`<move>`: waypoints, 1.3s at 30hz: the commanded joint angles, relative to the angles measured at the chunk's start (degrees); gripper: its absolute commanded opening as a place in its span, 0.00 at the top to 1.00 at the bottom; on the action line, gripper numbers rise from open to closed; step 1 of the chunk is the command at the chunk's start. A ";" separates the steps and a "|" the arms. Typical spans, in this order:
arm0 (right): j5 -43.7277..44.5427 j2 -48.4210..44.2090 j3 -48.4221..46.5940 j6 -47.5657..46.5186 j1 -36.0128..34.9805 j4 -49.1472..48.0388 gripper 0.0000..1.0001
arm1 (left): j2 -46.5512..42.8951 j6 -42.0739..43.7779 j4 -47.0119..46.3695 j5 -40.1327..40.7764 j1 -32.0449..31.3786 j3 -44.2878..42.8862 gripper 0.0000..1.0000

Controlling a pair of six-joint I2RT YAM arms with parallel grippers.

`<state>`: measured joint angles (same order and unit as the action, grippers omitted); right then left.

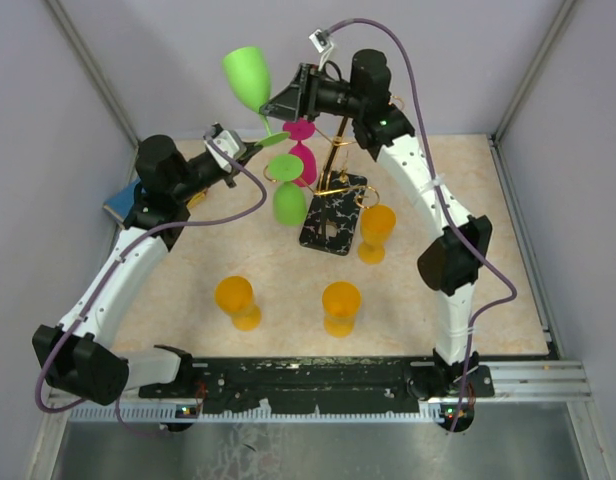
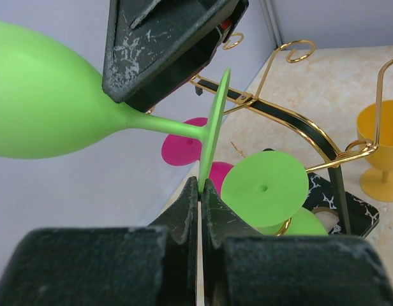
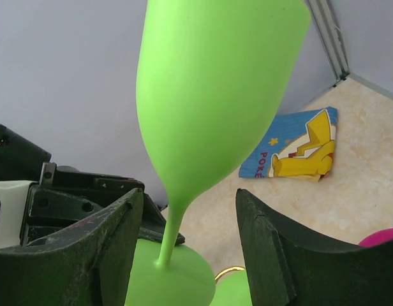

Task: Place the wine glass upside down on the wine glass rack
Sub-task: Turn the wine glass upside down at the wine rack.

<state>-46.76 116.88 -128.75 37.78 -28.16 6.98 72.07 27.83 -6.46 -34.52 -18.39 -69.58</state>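
A bright green wine glass (image 1: pixel 248 72) is held in the air to the left of the wine glass rack (image 1: pixel 337 165), bowl up and leaning left. My left gripper (image 2: pixel 201 186) is shut on the rim of its round foot (image 2: pixel 214 127); in the top view the left gripper (image 1: pixel 256 148) sits just below the stem. My right gripper (image 3: pixel 190 248) is open, with a finger on each side of the stem (image 3: pixel 173 223) and a gap on both sides. A second green glass (image 1: pixel 289 195) and a pink one (image 1: pixel 303 150) hang upside down on the rack.
The rack's black marbled base (image 1: pixel 333 215) stands mid-table. Three orange glasses stand upright at front left (image 1: pixel 235 300), front centre (image 1: pixel 340 305) and right of the base (image 1: pixel 376 232). A blue and yellow booklet (image 3: pixel 298 146) lies by the left wall.
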 commanded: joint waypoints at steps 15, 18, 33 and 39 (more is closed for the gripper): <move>-1.89 -0.77 1.00 0.63 -1.97 -2.73 0.78 | 1.49 -2.18 -5.41 -3.83 -0.24 -0.95 0.99; -1.82 -0.82 1.10 0.52 -1.98 -2.98 0.86 | 1.17 -2.08 -5.33 -3.25 -0.24 -0.65 0.91; 0.25 -1.36 -0.25 0.89 3.17 3.40 1.00 | -2.23 0.87 -0.85 0.75 -0.24 -0.80 0.29; -2.16 -4.43 -1.56 -4.15 7.50 12.62 1.00 | -2.68 3.85 2.02 5.03 -0.09 -2.99 0.27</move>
<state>-47.20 116.86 -127.50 37.58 -23.29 13.61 70.57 29.02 -6.87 -32.84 -18.39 -69.78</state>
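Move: The green wine glass, foot rim pinched in the left fingers and bowl leaning up and out, has its stem about 3 cm ahead, 1 cm left and 4 cm above the left hand. From the right hand the stem lies 1 cm back, 1 cm left, nearly level. The hanging green glass is some 2 cm back, 5 cm right and 20 cm below; the hanging pink glass, 5 cm ahead, 6 cm right, 20 cm below. Back and left by barely 2 cm, the right hand eases its open fingers around the stem and pinches it. The left hand holds nearly still until then, opens wide to let go of the foot, and rises about 1 cm. The right hand then carries the glass right and forward, sinking slightly, some 7 cm in all, the wrist tipping slightly. ##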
